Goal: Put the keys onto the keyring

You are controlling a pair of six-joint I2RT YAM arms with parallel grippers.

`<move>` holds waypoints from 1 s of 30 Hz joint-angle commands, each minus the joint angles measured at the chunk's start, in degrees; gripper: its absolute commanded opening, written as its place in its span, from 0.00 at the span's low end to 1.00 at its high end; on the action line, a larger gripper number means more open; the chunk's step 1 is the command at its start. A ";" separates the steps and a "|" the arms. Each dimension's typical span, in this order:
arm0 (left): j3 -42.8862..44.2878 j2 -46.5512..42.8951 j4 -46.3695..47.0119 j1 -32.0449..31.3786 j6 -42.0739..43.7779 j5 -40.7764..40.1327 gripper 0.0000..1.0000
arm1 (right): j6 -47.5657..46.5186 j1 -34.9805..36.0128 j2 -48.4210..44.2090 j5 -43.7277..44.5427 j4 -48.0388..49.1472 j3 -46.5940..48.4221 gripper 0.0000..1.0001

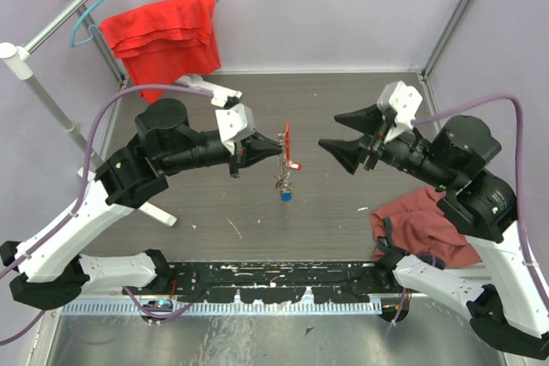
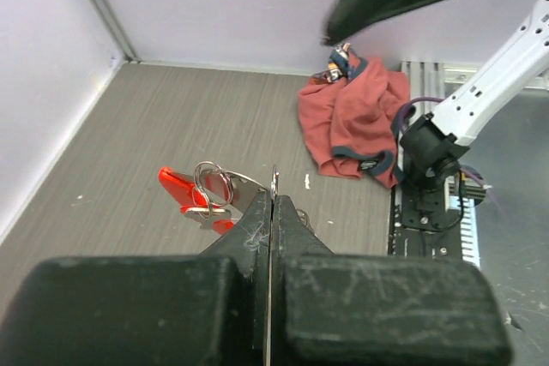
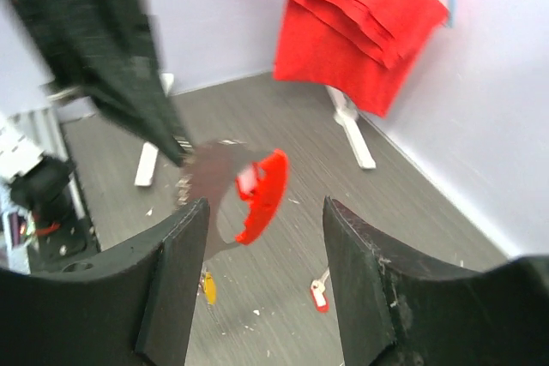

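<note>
My left gripper [image 1: 268,146] is shut on the keyring [image 1: 286,145], a thin silver plate with a red plastic clip, held above the middle of the table. In the left wrist view the plate [image 2: 274,184] stands edge-on between the closed fingertips, with the red clip [image 2: 183,189] and wire rings [image 2: 211,183] to the left. The keys [image 1: 284,184] dangle below the ring, with a blue tag lowest; a red-tagged key lies apart on the table. My right gripper [image 1: 330,132] is open just right of the ring, touching nothing. Its wrist view frames the red clip [image 3: 262,193], a yellow tag [image 3: 208,288] and a red-tagged key [image 3: 319,295].
A red cloth [image 1: 163,36] hangs on a blue hanger at the back left, above a white stand [image 1: 202,86]. A maroon cloth [image 1: 420,225] lies crumpled at the right near the arm base. A black rail [image 1: 274,279] runs along the near edge.
</note>
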 commanded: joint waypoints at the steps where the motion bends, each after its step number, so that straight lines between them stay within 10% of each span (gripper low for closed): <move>1: 0.90 -3.47 -1.29 -0.10 4.19 -4.54 0.00 | 12.66 0.15 3.65 20.24 1.57 -1.76 0.60; 7: -0.44 -7.18 -4.74 -0.16 6.96 -5.75 0.00 | 22.27 -0.64 12.12 30.90 -3.88 -4.18 0.59; 15: -1.90 -12.90 -6.30 -0.24 13.06 -2.06 0.00 | 28.27 -12.07 22.35 11.72 2.75 -13.79 0.56; 30: -5.28 -13.09 -4.77 -0.43 12.19 -14.53 0.00 | 24.74 -12.30 36.09 8.12 7.83 -15.93 0.58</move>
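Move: The lone key with the red tag lies on the table about 22 cm ahead of my open right hand, 5 cm to its left and some 46 cm below. From my left hand the key is about 24 cm ahead, 4 cm to the right and 42 cm down. The keyring pinched in my left hand is about 9 cm left of my right hand, 1 cm back and 6 cm lower; its blue tag dangles 8 cm left, 4 cm back and 15 cm lower. I swing my right hand down some 31 cm and forward about 16 cm towards the lone key, first mostly forward, then almost straight down, tipping the fingers nearly 60 degrees so they slant down at the table, still open and short of touching. My left hand keeps its pinch on the keyring and draws it about 7 cm left, rolling some 15 degrees and briefly lifting and pulling back on the way. ##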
